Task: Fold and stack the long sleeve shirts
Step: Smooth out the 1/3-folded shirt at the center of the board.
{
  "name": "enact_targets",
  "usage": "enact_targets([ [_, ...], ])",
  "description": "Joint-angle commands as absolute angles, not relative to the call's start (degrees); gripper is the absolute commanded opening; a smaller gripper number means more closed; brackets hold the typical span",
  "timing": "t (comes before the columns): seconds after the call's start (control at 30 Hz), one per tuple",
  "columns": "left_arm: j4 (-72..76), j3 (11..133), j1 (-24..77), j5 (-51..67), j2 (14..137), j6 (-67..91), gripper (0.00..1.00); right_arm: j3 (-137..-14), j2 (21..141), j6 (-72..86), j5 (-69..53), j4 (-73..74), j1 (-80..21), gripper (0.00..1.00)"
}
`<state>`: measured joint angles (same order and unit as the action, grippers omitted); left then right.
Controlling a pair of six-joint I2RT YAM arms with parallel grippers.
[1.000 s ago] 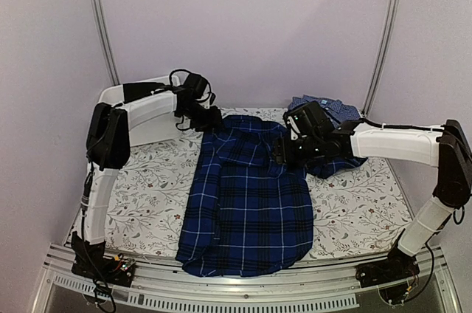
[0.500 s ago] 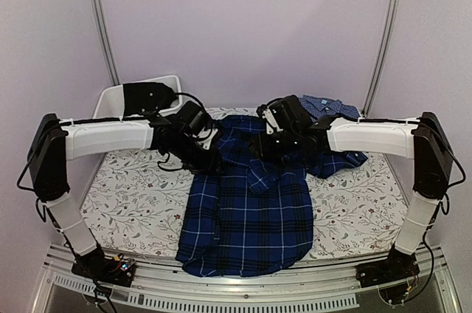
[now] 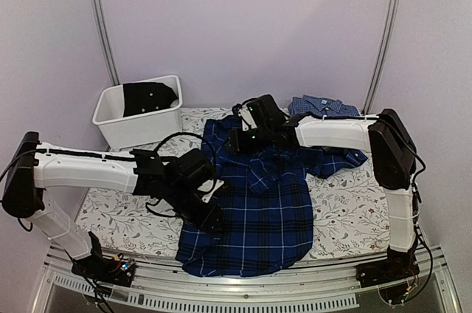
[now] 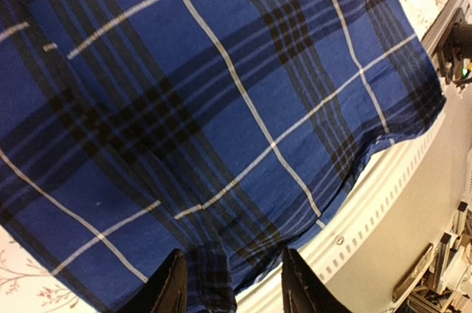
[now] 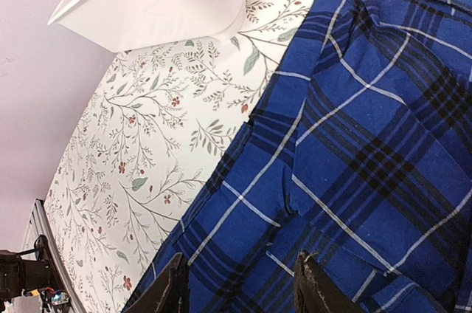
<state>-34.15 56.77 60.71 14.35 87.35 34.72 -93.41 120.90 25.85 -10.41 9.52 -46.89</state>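
Note:
The navy and royal-blue plaid shirt (image 3: 254, 202) lies spread along the middle of the table, its hem hanging over the front rail. My left gripper (image 3: 210, 213) is low over its near-left part. In the left wrist view the jaws (image 4: 236, 287) stand apart, and a fold of plaid cloth (image 4: 210, 283) lies against the left finger. My right gripper (image 3: 237, 139) hovers over the shirt's far-left edge, open (image 5: 243, 287), with flat plaid cloth (image 5: 354, 143) below it. The lighter blue checked shirt (image 3: 324, 106) lies folded at the back right, partly behind the right arm.
A white bin (image 3: 140, 114) with something dark inside stands at the back left. The floral table cover (image 3: 125, 202) shows on both sides of the plaid shirt. The slotted metal rail (image 3: 243, 294) runs along the front edge.
My left gripper swept from the shirt's far-left shoulder down to its near-left part. My right gripper crossed from the right sleeve to the far-left edge, and cloth now lies folded across the chest.

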Motion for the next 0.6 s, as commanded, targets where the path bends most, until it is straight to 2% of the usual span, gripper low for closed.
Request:
enact_targets([
  [0.0, -36.26, 56.07, 64.59, 13.98, 87.8, 36.28, 0.43, -96.82, 123.98, 25.44, -12.85, 8.1, -47.37, 0.47],
  [0.57, -43.17, 57.88, 71.39, 7.13, 92.3, 36.89, 0.42, -102.39, 130.13, 24.82, -16.31, 7.24, -48.11, 0.47],
])
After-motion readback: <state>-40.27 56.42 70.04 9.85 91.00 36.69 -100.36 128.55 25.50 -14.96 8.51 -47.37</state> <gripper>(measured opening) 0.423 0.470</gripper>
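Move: The near hem's left part, at the end of the fold ridge, lies some 11 cm back, 4 cm left and about 7 cm below the left hand; the table's near rail runs about 9 cm straight back from that hand and similarly low. For the right hand, the shirt's left edge lies roughly 9 cm left, 3 cm ahead and 11 cm below. The bunched sleeve lies 8 cm to the right hand's right, 2 cm back; the white bin about 31 cm left and 12 cm ahead. Draw the left gripper about 5 cm back towards the shirt's near hem, then let it sink over the fold ridge, some 3.5 cm down in all, swinging its fingertips about 10 degrees to point more steeply down. Meanwhile ease the right gripper about 3 cm left and 2 cm down towards the shirt's left edge. Keep both grippers part open and empty. ##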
